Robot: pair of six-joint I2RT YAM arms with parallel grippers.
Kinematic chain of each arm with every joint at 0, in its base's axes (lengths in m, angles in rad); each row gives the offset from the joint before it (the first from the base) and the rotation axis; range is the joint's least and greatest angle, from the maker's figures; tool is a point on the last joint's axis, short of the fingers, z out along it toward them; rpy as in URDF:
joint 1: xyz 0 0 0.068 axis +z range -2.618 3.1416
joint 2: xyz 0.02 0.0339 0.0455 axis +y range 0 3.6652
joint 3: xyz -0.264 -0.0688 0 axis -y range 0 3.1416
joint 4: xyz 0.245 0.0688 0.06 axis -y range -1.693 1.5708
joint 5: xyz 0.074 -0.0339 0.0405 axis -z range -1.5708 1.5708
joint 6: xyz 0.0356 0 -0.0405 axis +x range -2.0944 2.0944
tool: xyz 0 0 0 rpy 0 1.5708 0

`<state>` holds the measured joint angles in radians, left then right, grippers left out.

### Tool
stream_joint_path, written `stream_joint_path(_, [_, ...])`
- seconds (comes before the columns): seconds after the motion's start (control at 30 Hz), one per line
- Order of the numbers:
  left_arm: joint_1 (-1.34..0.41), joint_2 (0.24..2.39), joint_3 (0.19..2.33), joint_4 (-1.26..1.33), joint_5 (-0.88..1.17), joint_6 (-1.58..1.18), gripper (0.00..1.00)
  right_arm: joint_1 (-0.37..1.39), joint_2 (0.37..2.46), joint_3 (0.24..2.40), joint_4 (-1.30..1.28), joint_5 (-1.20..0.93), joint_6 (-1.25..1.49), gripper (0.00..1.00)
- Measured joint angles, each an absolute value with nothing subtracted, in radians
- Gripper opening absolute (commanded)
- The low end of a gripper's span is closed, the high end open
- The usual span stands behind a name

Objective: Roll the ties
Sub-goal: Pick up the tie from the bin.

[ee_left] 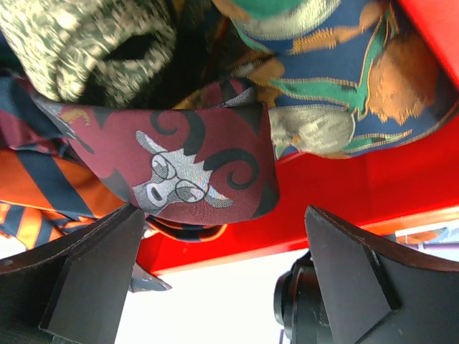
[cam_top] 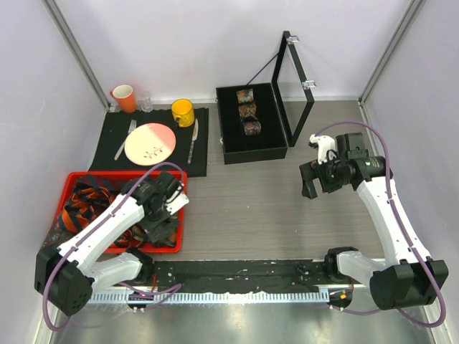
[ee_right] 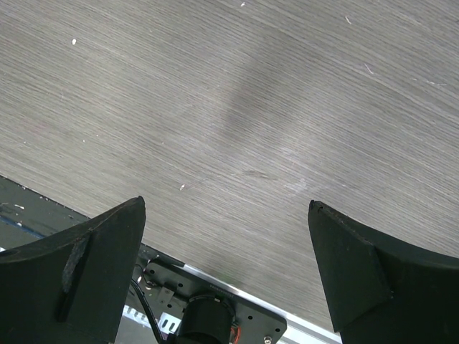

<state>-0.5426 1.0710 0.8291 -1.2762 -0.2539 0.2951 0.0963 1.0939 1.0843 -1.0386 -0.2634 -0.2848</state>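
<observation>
Several loose ties (cam_top: 90, 204) lie tangled in a red bin (cam_top: 125, 176) at the left. My left gripper (cam_top: 163, 228) hangs open over the bin's near right corner. In the left wrist view a dark red tie (ee_left: 193, 168) with a ram pattern lies just beyond the open left gripper (ee_left: 224, 215), with nothing between its fingers. Around it are an orange-navy striped tie (ee_left: 32, 183), a navy-teal patterned one (ee_left: 337, 79) and a grey-green one (ee_left: 72, 43). Three rolled ties (cam_top: 248, 111) sit in an open black box (cam_top: 254, 152). My right gripper (cam_top: 313, 188) (ee_right: 226, 203) stands open over bare table.
A black placemat (cam_top: 107, 129) at the back left holds a pink plate (cam_top: 150, 143), cutlery, a yellow mug (cam_top: 183, 112), an orange cup (cam_top: 124, 98) and a small glass (cam_top: 145, 103). The box lid (cam_top: 295, 86) stands upright. A black strip (cam_top: 237, 276) runs along the near edge.
</observation>
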Motion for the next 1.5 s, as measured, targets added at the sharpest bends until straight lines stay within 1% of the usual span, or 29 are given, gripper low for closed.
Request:
stream_joint_path(0.17, [-0.571, 1.079, 0.830, -1.231, -0.284, 0.295, 1.00, 0.096, 1.106, 1.083, -1.033, -0.259, -0.285, 0.99])
stream_joint_path(0.47, [-0.618, 1.100, 0.829, -1.140, -0.422, 0.300, 1.00, 0.096, 1.107, 1.083, -1.029, -0.244, -0.284, 1.00])
stream_joint_path(0.63, [-0.636, 1.104, 0.809, -1.120, -0.425, 0.303, 1.00, 0.096, 1.119, 1.082, -1.026, -0.244, -0.284, 1.00])
stream_joint_path(0.7, [-0.640, 1.114, 0.797, -1.116, -0.418, 0.303, 0.97, 0.096, 1.122, 1.082, -1.025, -0.241, -0.284, 1.00])
stream_joint_path(0.8, [-0.641, 1.137, 0.773, -1.108, -0.404, 0.303, 0.86, 0.096, 1.123, 1.082, -1.026, -0.239, -0.284, 1.00])
stream_joint_path(0.83, [-0.641, 1.140, 0.768, -1.106, -0.401, 0.305, 0.77, 0.096, 1.124, 1.082, -1.026, -0.239, -0.284, 1.00])
stream_joint_path(0.9, [-0.641, 1.141, 0.763, -1.102, -0.399, 0.308, 0.65, 0.096, 1.126, 1.082, -1.026, -0.237, -0.284, 1.00])
stream_joint_path(0.93, [-0.641, 1.141, 0.763, -1.100, -0.399, 0.313, 0.53, 0.096, 1.126, 1.082, -1.025, -0.237, -0.284, 1.00])
stream_joint_path(1.0, [-0.641, 1.140, 0.763, -1.095, -0.400, 0.316, 0.42, 0.096, 1.127, 1.082, -1.026, -0.237, -0.284, 1.00])
stream_joint_path(1.03, [-0.641, 1.139, 0.765, -1.095, -0.402, 0.324, 0.29, 0.096, 1.126, 1.082, -1.026, -0.237, -0.283, 0.99])
stream_joint_path(1.1, [-0.641, 1.127, 0.778, -1.095, -0.407, 0.326, 0.14, 0.096, 1.127, 1.082, -1.026, -0.237, -0.282, 0.99])
stream_joint_path(1.13, [-0.641, 1.122, 0.789, -1.099, -0.411, 0.333, 0.00, 0.096, 1.126, 1.082, -1.025, -0.237, -0.282, 1.00])
stream_joint_path(1.33, [-0.641, 1.095, 0.975, -1.124, -0.434, 0.357, 0.00, 0.096, 1.127, 1.082, -1.026, -0.237, -0.282, 1.00])
stream_joint_path(1.5, [-0.640, 1.127, 1.236, -1.192, -0.420, 0.376, 0.00, 0.096, 1.126, 1.083, -1.026, -0.239, -0.281, 1.00])
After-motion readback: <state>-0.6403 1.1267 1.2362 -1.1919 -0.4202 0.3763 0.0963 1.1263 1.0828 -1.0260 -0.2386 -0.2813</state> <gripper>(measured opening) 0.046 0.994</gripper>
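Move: The maroon tie with the white animal motif lies in the red bin just under the open left fingers, about 3 cm ahead, 1 cm to their left and 3 cm below. Around it, at much the same depth, are a green camo tie some 8 cm ahead and 1 cm left of the hand, a blue floral tie about 2 cm ahead and 7 cm right, and an orange striped tie 3 cm ahead and 8 cm left. From the right hand the maroon tie is roughly 53 cm left, 7 cm back and 10 cm lower. The left hand, fingers wide open, reaches forward about 4 cm over the maroon tie, then eases back a centimetre while sinking some 2 cm onto it, and the fingers close to pinch the cloth. Keeping that pinch, the hand lifts it quickly, some 13 cm up while going about 6 cm forward and a little right, the wrist tilting so that the fingertips swing some 20 degrees forward. ##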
